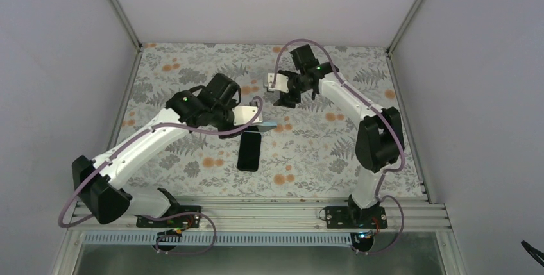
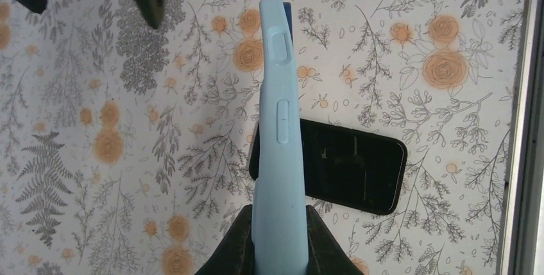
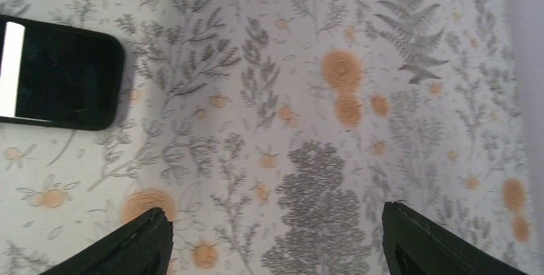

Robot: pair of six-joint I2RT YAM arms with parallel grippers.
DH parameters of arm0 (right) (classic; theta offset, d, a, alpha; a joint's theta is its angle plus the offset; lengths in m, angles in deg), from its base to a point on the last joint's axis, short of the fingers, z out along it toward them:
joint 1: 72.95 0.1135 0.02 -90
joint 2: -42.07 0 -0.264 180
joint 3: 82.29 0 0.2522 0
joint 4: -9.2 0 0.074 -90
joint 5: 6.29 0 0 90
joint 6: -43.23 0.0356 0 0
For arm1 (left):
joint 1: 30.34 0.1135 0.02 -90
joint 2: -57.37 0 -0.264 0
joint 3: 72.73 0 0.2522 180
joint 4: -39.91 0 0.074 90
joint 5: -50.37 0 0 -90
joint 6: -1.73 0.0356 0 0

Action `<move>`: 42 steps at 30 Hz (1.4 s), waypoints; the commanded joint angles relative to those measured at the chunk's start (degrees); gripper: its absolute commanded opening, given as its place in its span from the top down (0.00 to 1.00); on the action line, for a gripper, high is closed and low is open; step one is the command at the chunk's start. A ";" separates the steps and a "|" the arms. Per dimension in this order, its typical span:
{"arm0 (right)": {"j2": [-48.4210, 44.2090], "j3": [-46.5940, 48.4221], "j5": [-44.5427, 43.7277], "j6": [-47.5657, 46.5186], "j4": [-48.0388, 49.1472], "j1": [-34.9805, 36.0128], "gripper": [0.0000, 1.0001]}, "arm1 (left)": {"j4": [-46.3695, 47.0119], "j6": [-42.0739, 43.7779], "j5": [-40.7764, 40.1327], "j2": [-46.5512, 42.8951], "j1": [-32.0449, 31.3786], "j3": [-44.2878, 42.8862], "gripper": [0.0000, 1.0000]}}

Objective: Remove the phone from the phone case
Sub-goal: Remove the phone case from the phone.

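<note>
My left gripper (image 1: 229, 116) (image 2: 280, 227) is shut on the pale blue phone case (image 1: 249, 116) (image 2: 280, 121), which it holds lifted above the table. In the left wrist view the case stands edge-on, side buttons showing. The black phone (image 1: 249, 150) (image 2: 357, 167) (image 3: 61, 75) lies flat and screen up on the floral cloth below the case, out of it and untouched. My right gripper (image 1: 286, 97) (image 3: 276, 233) hovers open over bare cloth behind the phone, nothing between its fingers (image 3: 138, 243).
A floral cloth (image 1: 321, 140) covers the table. Grey walls enclose it at the left, back and right, with metal posts in the back corners. An aluminium rail (image 1: 269, 211) (image 2: 523, 127) runs along the near edge by the arm bases.
</note>
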 commanded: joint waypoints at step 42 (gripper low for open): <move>-15.95 -16.25 5.86 3.84 8.59 -0.58 0.21 | 9.74 -0.33 1.67 1.68 1.66 -1.57 0.98</move>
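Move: About 11 cm back from the right hand's open fingers and 1 cm to the left, some 2 cm higher, is the free end of the phone case. The left hand already grips the cased phone; from it that end lies about 11 cm right, 3 cm ahead and 3 cm lower. The bare black phone on the table is roughly 14 cm back, 10 cm left and 16 cm below the right hand. Coming back for the phone case, the empty right hand first drifts a little farther forward, then draws back some 8 cm, rising about 2 cm and easing slightly forward again, fingers staying wide beside the free end; no contact can be made out. The left hand keeps its grip and carries the cased phone about 3 cm forward towards it. ##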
